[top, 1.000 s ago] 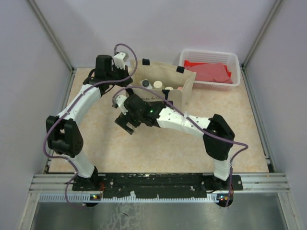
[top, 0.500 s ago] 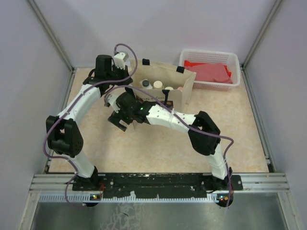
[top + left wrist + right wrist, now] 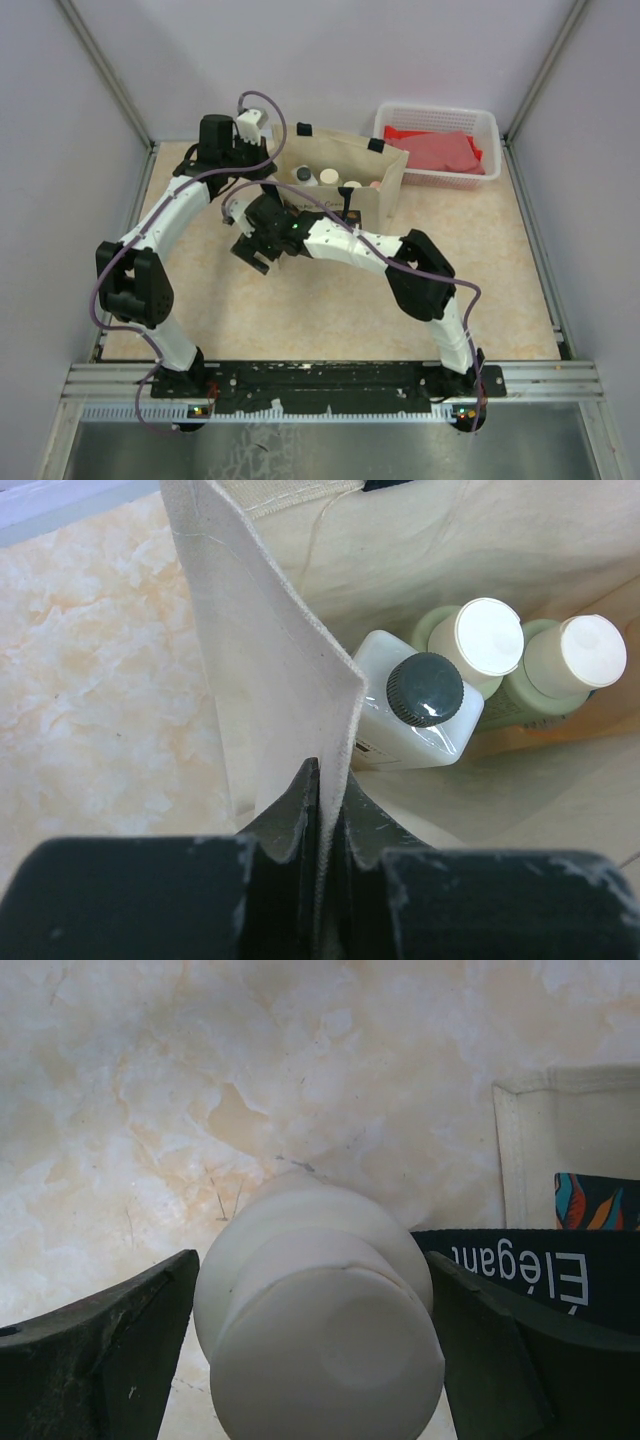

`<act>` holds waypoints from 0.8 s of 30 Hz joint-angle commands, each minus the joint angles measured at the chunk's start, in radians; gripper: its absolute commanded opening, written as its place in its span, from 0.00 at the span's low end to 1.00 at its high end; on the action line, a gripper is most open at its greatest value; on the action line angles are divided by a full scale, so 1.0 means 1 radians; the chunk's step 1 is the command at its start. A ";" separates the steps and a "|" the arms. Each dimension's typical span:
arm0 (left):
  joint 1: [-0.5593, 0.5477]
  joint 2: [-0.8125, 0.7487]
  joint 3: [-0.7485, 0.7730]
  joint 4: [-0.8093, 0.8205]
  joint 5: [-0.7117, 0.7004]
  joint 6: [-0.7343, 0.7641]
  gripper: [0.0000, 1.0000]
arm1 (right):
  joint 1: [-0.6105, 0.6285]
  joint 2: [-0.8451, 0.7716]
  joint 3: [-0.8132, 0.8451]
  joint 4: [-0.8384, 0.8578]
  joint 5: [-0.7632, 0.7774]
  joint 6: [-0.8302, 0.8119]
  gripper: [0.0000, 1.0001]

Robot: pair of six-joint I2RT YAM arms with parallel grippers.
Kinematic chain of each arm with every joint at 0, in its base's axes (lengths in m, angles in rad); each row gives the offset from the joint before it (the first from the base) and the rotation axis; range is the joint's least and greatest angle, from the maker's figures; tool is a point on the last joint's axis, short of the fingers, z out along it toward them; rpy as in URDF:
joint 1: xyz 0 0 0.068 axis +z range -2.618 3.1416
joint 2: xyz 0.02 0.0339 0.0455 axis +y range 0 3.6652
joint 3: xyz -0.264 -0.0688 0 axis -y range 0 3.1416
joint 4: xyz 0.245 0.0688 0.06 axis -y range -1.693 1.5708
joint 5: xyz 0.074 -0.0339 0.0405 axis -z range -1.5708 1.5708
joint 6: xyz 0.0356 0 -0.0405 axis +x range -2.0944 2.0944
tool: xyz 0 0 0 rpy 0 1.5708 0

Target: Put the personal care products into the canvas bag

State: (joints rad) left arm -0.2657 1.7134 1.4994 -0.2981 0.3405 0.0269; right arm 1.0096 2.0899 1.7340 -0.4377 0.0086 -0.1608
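Observation:
My left gripper [image 3: 268, 160] [image 3: 322, 790] is shut on the left rim of the canvas bag [image 3: 392, 180] [image 3: 270, 660]. The bag stands upright. Inside it are the white bottle with the dark cap [image 3: 425, 690] and two olive-green bottles with cream caps [image 3: 488, 635] [image 3: 590, 645]. The top view also shows the peach-pink flask [image 3: 375, 184] in the bag. My right gripper [image 3: 256, 253] [image 3: 312, 1290] points down in front of the bag's left end. Its open fingers are on both sides of the cream-capped beige bottle [image 3: 320, 1300]. The bag's dark printed panel [image 3: 520, 1260] is just to its right.
A white plastic basket [image 3: 437, 106] with red contents [image 3: 440, 150] stands at the back right, next to the bag. Grey walls close in the tabletop on three sides. The right arm stretches across the middle of the table.
My right gripper has moved left and slightly back along the bag's front, then nearly stopped. The left arm and the bag have not moved.

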 commanded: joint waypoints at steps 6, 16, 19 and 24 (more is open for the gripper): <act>0.010 -0.019 0.030 0.030 -0.009 0.007 0.00 | -0.009 -0.040 -0.087 0.152 -0.011 0.045 0.54; 0.010 -0.024 0.021 0.033 -0.005 0.004 0.00 | -0.011 -0.188 -0.171 0.087 0.072 0.103 0.02; 0.011 -0.025 0.022 0.034 -0.004 0.003 0.00 | -0.014 -0.275 -0.181 -0.001 0.126 0.153 0.00; 0.011 -0.016 0.024 0.043 -0.002 -0.004 0.00 | -0.037 -0.459 -0.163 -0.138 0.154 0.219 0.00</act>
State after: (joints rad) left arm -0.2657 1.7134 1.4994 -0.2981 0.3408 0.0250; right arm 1.0012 1.8698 1.5105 -0.5377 0.1123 -0.0139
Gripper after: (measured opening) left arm 0.110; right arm 0.691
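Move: The cream bottle already stands between the right gripper's open fingers, its middle some 2 cm below the hand point. The canvas bag's middle lies about 16 cm ahead of that hand and 15 cm to its right, roughly level; inside, the dark-capped bottle is about 15 cm ahead and 9 cm right. The strap tag hangs some 8 cm ahead and 5 cm right. From the left gripper, the cream bottle is about 16 cm back, straight in line sideways, and 15 cm down. Close the right fingers on the cream bottle while settling barely a centimetre lower, and pause with the grip made. Then carry it about 7 cm to the right and 3 cm back, across in front of the bag, rising a little at the end and turning the wrist some 10 degrees clockwise. Keep the left gripper still, pinching the bag's left side. ##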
